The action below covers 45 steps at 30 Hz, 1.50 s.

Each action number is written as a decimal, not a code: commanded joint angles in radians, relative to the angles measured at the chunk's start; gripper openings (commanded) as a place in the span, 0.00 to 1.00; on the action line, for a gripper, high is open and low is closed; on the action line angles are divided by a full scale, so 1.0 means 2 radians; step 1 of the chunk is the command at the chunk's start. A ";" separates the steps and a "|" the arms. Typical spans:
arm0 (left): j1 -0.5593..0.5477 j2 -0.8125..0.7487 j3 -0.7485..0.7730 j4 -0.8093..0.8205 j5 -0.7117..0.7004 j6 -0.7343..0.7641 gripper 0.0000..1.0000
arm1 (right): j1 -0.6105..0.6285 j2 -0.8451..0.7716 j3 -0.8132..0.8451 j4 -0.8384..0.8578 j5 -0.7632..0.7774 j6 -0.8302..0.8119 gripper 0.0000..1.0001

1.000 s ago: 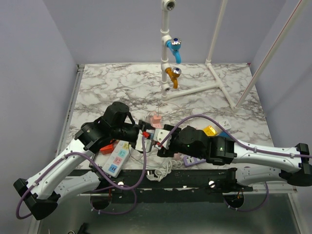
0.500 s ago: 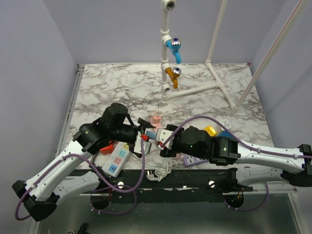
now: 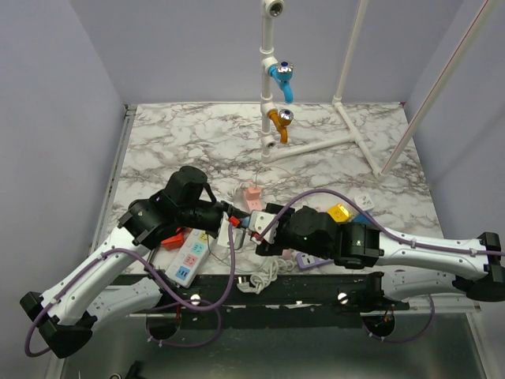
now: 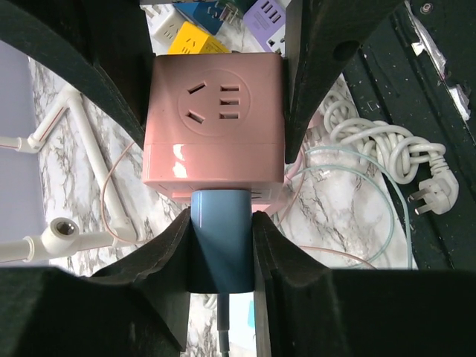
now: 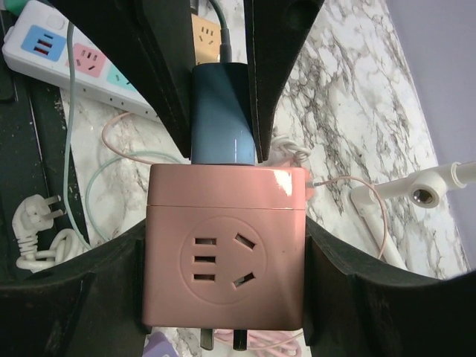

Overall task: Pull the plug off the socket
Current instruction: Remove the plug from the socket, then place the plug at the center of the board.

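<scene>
A pink cube socket [image 5: 225, 264] hangs above the table with my right gripper [image 5: 225, 275] shut on its two sides. A blue plug [image 4: 219, 238] sits plugged into the socket's [image 4: 216, 123] side face, its dark cable trailing away. My left gripper [image 4: 221, 245] is shut on the plug, both pads pressed against its sides. The right wrist view shows the plug [image 5: 222, 115] between the left fingers, just beyond the socket. From above, the left gripper [image 3: 235, 215] and the right gripper [image 3: 256, 225] meet tip to tip over the table's front middle.
A white power strip [image 3: 189, 257] lies front left. A coiled white cord with a plug [image 4: 387, 149] lies near the front edge. Yellow [image 3: 339, 212], blue and purple cube adapters sit under the right arm. A pipe stand with taps [image 3: 280, 79] stands at the back.
My left gripper shut on the blue plug. The right arm has stayed still while keeping hold of the pink socket.
</scene>
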<state>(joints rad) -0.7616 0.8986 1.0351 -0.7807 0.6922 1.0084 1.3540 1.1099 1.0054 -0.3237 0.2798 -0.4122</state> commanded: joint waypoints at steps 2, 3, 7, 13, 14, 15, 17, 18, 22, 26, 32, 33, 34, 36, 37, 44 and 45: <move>-0.003 -0.002 0.012 -0.014 0.011 0.012 0.00 | 0.003 -0.031 -0.023 0.075 0.015 0.007 0.32; -0.003 -0.002 0.012 -0.017 0.011 0.015 0.00 | 0.003 -0.034 -0.027 0.075 0.016 0.007 0.32; -0.003 -0.003 0.011 -0.027 0.008 0.029 0.00 | 0.003 -0.049 -0.043 0.065 0.022 0.010 0.32; -0.003 -0.001 0.005 -0.016 -0.007 0.036 0.00 | 0.003 -0.069 -0.065 0.037 0.042 0.014 0.32; -0.003 -0.002 0.004 -0.020 -0.011 0.039 0.00 | 0.003 -0.073 -0.068 0.030 0.044 0.015 0.32; -0.003 -0.003 0.003 -0.024 -0.014 0.041 0.00 | 0.003 -0.076 -0.070 0.022 0.046 0.019 0.32; -0.003 -0.006 0.003 -0.032 -0.020 0.042 0.00 | 0.003 -0.081 -0.071 0.006 0.049 0.027 0.32; -0.002 -0.007 0.002 -0.036 -0.023 0.042 0.00 | 0.003 -0.083 -0.071 -0.002 0.051 0.031 0.32; 0.000 -0.006 0.003 -0.057 -0.039 0.049 0.00 | 0.003 -0.081 -0.064 -0.038 0.056 0.038 0.31; 0.008 0.012 0.025 -0.108 -0.057 0.061 0.00 | 0.003 -0.066 -0.046 -0.076 0.054 0.038 0.29; 0.053 0.014 0.028 -0.091 -0.057 0.052 0.00 | 0.003 -0.079 -0.056 -0.058 0.073 0.046 0.29; 0.061 0.007 0.016 -0.069 -0.063 0.046 0.00 | 0.003 -0.085 -0.064 -0.048 0.086 0.051 0.29; 0.072 0.000 0.004 -0.049 -0.069 0.039 0.00 | 0.003 -0.089 -0.071 -0.036 0.096 0.058 0.28; 0.096 -0.014 -0.027 -0.004 -0.074 0.028 0.00 | 0.002 -0.092 -0.083 -0.012 0.146 0.082 0.26; 0.109 -0.020 -0.038 0.019 -0.075 0.019 0.00 | 0.000 -0.092 -0.089 0.004 0.165 0.094 0.24; 0.256 0.034 -0.025 0.105 -0.052 -0.101 0.00 | -0.172 -0.066 -0.114 0.062 0.170 0.251 0.06; 0.277 0.051 -0.008 0.097 -0.047 -0.122 0.00 | -0.200 -0.060 -0.116 0.064 0.160 0.275 0.06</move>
<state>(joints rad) -0.3496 0.9009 0.9329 -0.6926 0.5644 0.9531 1.1374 0.9588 0.7891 -0.2939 0.5621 -0.1024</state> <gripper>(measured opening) 0.315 0.675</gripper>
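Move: The left fingers already hold the blue plug, which sits in the pink socket held by the right hand; the socket's middle is about 5 cm right of the left hand and 1 cm lower, and the plug 5 cm left of the right hand. Some 23 cm below the left hand, the pink strip lies 10 cm ahead and 4 cm right, the white strip 2 cm ahead and 13 cm left. The purple strip is 17 cm right of the right hand, 2 cm back and 23 cm down. Both hands keep their grips as the right hand first draws the socket slowly rightward by 1.5 cm, the left hand being tugged slightly along, then the hands pull quickly apart, the right going right and down, the left going left and down, so that the plug comes out of the socket. They then swing forward and farther apart, ending about 10 cm forward and 9 cm left for the left hand, turned 30 degrees counter-clockwise, and 10 cm right and 7 cm forward for the right, turned some 35 degrees clockwise. ##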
